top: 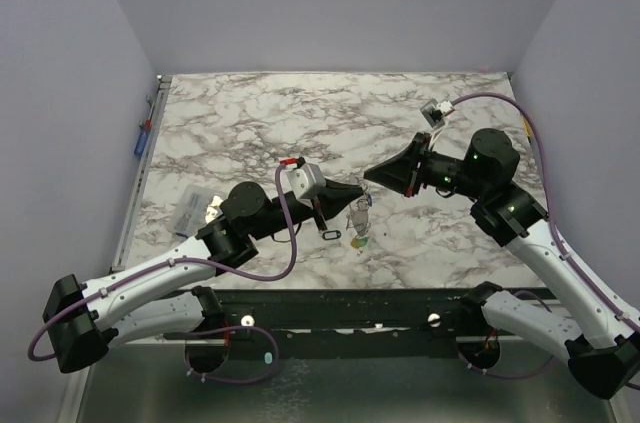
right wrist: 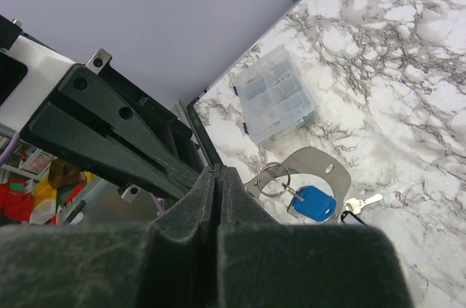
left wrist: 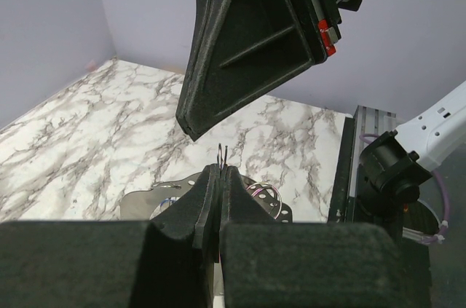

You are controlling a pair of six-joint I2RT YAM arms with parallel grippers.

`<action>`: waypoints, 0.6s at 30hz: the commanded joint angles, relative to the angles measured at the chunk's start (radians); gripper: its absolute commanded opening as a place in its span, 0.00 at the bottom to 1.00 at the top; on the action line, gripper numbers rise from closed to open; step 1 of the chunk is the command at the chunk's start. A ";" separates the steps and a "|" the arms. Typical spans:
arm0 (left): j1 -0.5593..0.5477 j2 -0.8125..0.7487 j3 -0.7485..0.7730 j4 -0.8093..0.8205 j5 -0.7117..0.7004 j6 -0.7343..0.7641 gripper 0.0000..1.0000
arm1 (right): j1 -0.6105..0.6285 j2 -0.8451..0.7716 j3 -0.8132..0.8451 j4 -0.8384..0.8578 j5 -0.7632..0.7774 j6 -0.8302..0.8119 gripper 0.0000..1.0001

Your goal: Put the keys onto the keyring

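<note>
My left gripper is shut; in the left wrist view two thin wire ends of the keyring stick up from between its pads. My right gripper is shut tip to tip against it, and I see nothing between its jaws. Below them a small split ring carries a blue-headed key and hangs from my left gripper with a flat grey metal plate. A small silver key lies beside it. The key cluster shows under the grippers.
A clear plastic box stands at the left, also in the right wrist view. A small black oval ring lies near the front edge. A blue pen sits at the left wall.
</note>
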 commanded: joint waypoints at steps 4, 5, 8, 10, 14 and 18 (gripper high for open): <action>-0.006 -0.018 -0.010 0.072 -0.009 -0.010 0.00 | -0.005 -0.018 -0.015 -0.038 0.025 -0.047 0.01; -0.005 -0.020 -0.012 0.072 -0.008 -0.009 0.00 | -0.004 -0.019 -0.008 -0.053 0.039 -0.060 0.04; -0.006 -0.029 -0.016 0.073 -0.001 -0.010 0.00 | -0.004 -0.024 0.018 -0.097 0.066 -0.106 0.19; -0.005 -0.037 -0.019 0.073 0.002 -0.012 0.00 | -0.004 -0.035 0.033 -0.113 0.082 -0.137 0.31; -0.005 -0.056 -0.022 0.073 0.013 -0.016 0.00 | -0.004 -0.071 0.044 -0.119 0.111 -0.197 0.58; -0.005 -0.069 -0.020 0.074 0.025 -0.026 0.00 | -0.005 -0.114 0.038 -0.097 0.068 -0.246 0.72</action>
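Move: The keyring pinched in the left fingertips sticks up about 3 cm back from the shut, empty right fingertips, roughly 1 cm to their left and 1 cm lower. From the right hand, the near blue key hangs some 3 cm back, level sideways and about 5 cm lower, and the grey plate hangs about 3 cm back, 1 cm left and 8 cm below. For the left hand, the keyring is right at its fingertips, about 1 cm above the pinch. The right hand eases away from the keyring, about 2 cm to the right, dipping some 1.5 cm on the way and then rising most of that back, while its empty fingers go from shut to about two-thirds open and the wrist turns roughly 10 degrees, mostly rolling, with the tips sinking slightly. The left hand keeps its pinch on the keyring with the plate hanging below, and only near the end sways about half a centimetre back and to the left. ##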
